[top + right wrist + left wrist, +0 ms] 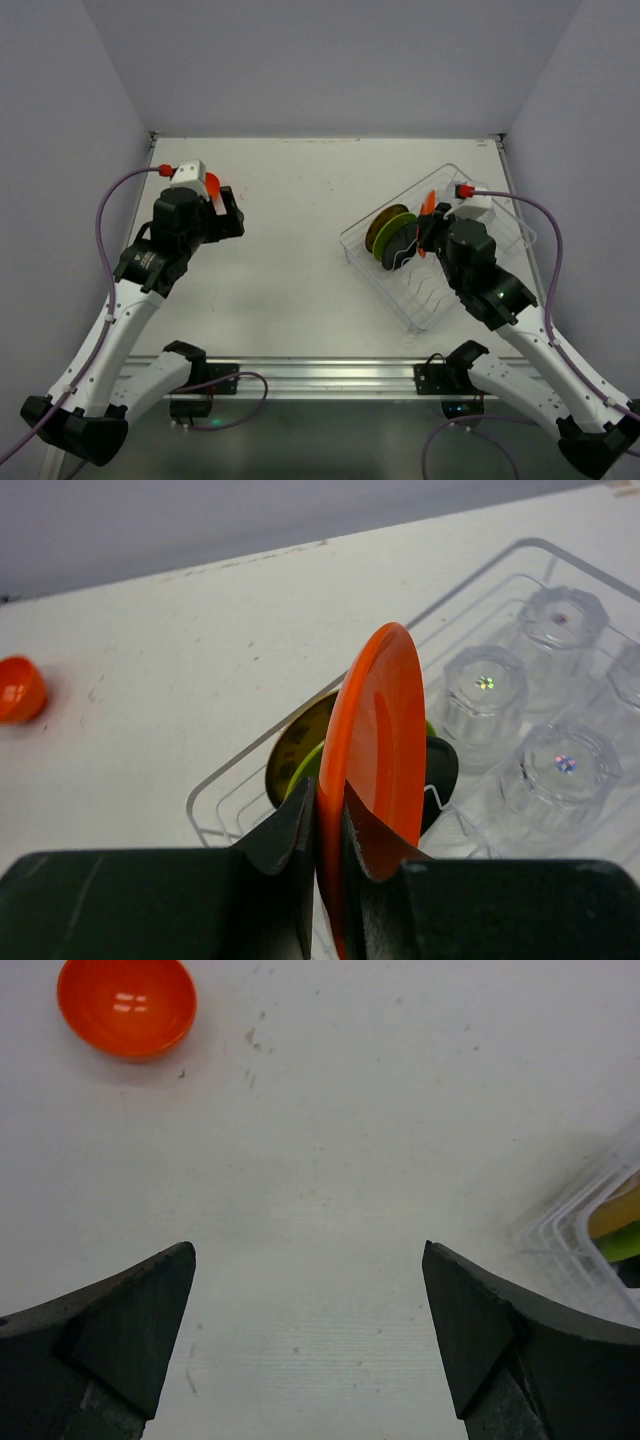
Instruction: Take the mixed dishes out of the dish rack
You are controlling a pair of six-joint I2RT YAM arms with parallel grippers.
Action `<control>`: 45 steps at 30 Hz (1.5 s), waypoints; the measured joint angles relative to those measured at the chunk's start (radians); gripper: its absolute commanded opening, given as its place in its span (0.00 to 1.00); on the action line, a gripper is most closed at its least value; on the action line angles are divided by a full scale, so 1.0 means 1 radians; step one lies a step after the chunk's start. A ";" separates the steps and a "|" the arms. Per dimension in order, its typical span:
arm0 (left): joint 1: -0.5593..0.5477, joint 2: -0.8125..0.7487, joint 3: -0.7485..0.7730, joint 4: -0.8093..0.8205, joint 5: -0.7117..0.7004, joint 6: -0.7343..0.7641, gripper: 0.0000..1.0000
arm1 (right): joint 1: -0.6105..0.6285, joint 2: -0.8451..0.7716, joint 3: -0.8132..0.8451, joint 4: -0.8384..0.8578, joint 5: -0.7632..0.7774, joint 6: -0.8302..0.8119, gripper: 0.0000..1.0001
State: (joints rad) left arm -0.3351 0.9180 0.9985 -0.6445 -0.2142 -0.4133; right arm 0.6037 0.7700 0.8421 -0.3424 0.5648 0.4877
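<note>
My right gripper (330, 795) is shut on the rim of an orange plate (380, 730), held upright on edge over the dish rack (215, 780). Behind it, brown-yellow (298, 742), lime green (306, 772) and dark (441, 770) plates stand in the rack's dividers. Several clear cups (483, 685) sit upside down in its far part. From above, the right gripper (432, 235) and orange plate (429, 212) are over the rack (420, 318). My left gripper (308, 1250) is open and empty above bare table, near the orange-red bowl (126, 1005), which rests on the table at the left.
The rack's corner (580, 1230) shows at the right edge of the left wrist view. White walls close in the table (300, 260) on three sides. The bowl (212, 186) is partly hidden behind the left gripper (228, 215) from above.
</note>
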 measured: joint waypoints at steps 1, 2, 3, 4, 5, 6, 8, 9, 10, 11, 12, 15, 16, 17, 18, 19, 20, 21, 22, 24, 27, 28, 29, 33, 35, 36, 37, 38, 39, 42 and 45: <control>0.000 0.000 0.034 0.004 0.020 -0.008 1.00 | 0.001 -0.006 0.000 0.009 -0.051 -0.062 0.00; 0.000 0.003 0.067 0.008 0.047 -0.015 1.00 | 0.006 -0.013 0.000 0.019 -0.109 -0.123 0.00; 0.000 0.011 0.101 0.013 0.081 -0.027 1.00 | 0.016 -0.019 0.000 0.029 -0.164 -0.181 0.00; 0.000 0.026 0.137 0.019 0.122 -0.044 1.00 | 0.039 -0.025 0.000 0.039 -0.205 -0.250 0.00; 0.000 0.050 0.177 0.022 0.170 -0.061 1.00 | 0.082 -0.033 -0.004 0.053 -0.232 -0.326 0.00; 0.000 0.082 0.220 0.028 0.219 -0.083 1.00 | 0.137 -0.042 -0.014 0.071 -0.257 -0.406 0.00; 0.000 0.152 0.299 0.051 0.335 -0.137 1.00 | 0.280 -0.064 -0.050 0.111 -0.288 -0.584 0.00; 0.000 0.189 0.326 0.077 0.394 -0.172 1.00 | 0.346 -0.071 -0.071 0.127 -0.296 -0.661 0.00; 0.000 0.224 0.338 0.106 0.452 -0.202 1.00 | 0.395 -0.072 -0.087 0.135 -0.303 -0.730 0.00; 0.000 0.253 0.336 0.134 0.515 -0.235 1.00 | 0.433 -0.072 -0.097 0.143 -0.312 -0.794 0.00; 0.000 0.271 0.329 0.153 0.558 -0.261 1.00 | 0.453 -0.067 -0.103 0.148 -0.319 -0.840 0.00; -0.006 0.308 0.269 0.211 0.679 -0.343 1.00 | 0.510 -0.027 -0.113 0.187 -0.325 -1.009 0.00; -0.011 0.311 0.249 0.218 0.703 -0.363 1.00 | 0.527 -0.006 -0.113 0.207 -0.324 -1.055 0.00; -0.020 0.310 0.233 0.223 0.715 -0.378 1.00 | 0.539 0.016 -0.114 0.232 -0.326 -1.097 0.00; -0.027 0.307 0.223 0.229 0.721 -0.385 1.00 | 0.550 0.037 -0.117 0.260 -0.332 -1.134 0.00; -0.039 0.302 0.209 0.239 0.724 -0.392 1.00 | 0.556 0.053 -0.126 0.293 -0.336 -1.168 0.00; -0.048 0.295 0.196 0.246 0.724 -0.398 1.00 | 0.558 0.063 -0.136 0.320 -0.343 -1.199 0.00; -0.056 0.287 0.183 0.251 0.723 -0.405 0.99 | 0.560 0.071 -0.145 0.343 -0.344 -1.225 0.00; -0.062 0.277 0.169 0.257 0.722 -0.408 0.99 | 0.562 0.077 -0.150 0.361 -0.346 -1.248 0.00; -0.074 0.262 0.149 0.264 0.715 -0.415 0.97 | 0.565 0.093 -0.153 0.398 -0.344 -1.284 0.00; -0.093 0.255 0.126 0.272 0.701 -0.419 0.91 | 0.576 0.128 -0.159 0.493 -0.337 -1.340 0.00; -0.099 0.256 0.121 0.276 0.699 -0.420 0.88 | 0.579 0.134 -0.164 0.515 -0.337 -1.353 0.00; -0.106 0.256 0.116 0.278 0.697 -0.422 0.85 | 0.581 0.142 -0.171 0.540 -0.338 -1.371 0.00; -0.126 0.258 0.103 0.288 0.689 -0.428 0.66 | 0.586 0.198 -0.185 0.621 -0.331 -1.434 0.00; -0.130 0.258 0.097 0.290 0.687 -0.432 0.46 | 0.587 0.229 -0.188 0.655 -0.318 -1.457 0.00; -0.130 0.258 0.093 0.293 0.686 -0.436 0.37 | 0.587 0.246 -0.191 0.674 -0.312 -1.466 0.00; -0.131 0.258 0.089 0.296 0.684 -0.438 0.31 | 0.587 0.264 -0.192 0.690 -0.307 -1.476 0.00; -0.131 0.258 0.083 0.301 0.682 -0.438 0.24 | 0.587 0.282 -0.192 0.704 -0.299 -1.482 0.00; -0.131 0.259 0.077 0.306 0.680 -0.437 0.12 | 0.587 0.300 -0.192 0.716 -0.293 -1.488 0.00; -0.127 0.262 0.057 0.308 0.643 -0.458 0.00 | 0.593 0.352 -0.196 0.751 -0.277 -1.531 0.00; -0.123 0.269 0.033 0.306 0.624 -0.476 0.00 | 0.596 0.384 -0.214 0.788 -0.271 -1.542 0.27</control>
State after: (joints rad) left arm -0.4583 1.1873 1.0317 -0.3382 0.4103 -0.8898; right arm 1.1995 1.1542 0.6285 0.4458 0.2935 -1.0546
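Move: From the right hand, which already pinches the orange plate's rim, the open left gripper is about 45 cm to the left, nearly level front-to-back and some 3 cm lower. In the rack, the black plate sits roughly 7 cm ahead, 3 cm left and 18 cm below the right hand, with the green plate 2 cm farther out and 2 cm more to the left of it. From the left hand, the orange plate's middle is about 46 cm to the right, some 2 cm ahead and at about its height. The right hand keeps its pinch and swings the orange plate about 23 cm left, away from the rack towards the left gripper, first drawing back some 9 cm, then easing forward and sinking slightly, while its wrist turns counter-clockwise and rolls strongly, left side down. The open left hand arcs about 17 cm right to meet it, rising and coming down again as it rolls some 40 degrees left side down, then shuts its fingers on the rim at the plate's left edge, beginning a pinch while the right hand still holds. ##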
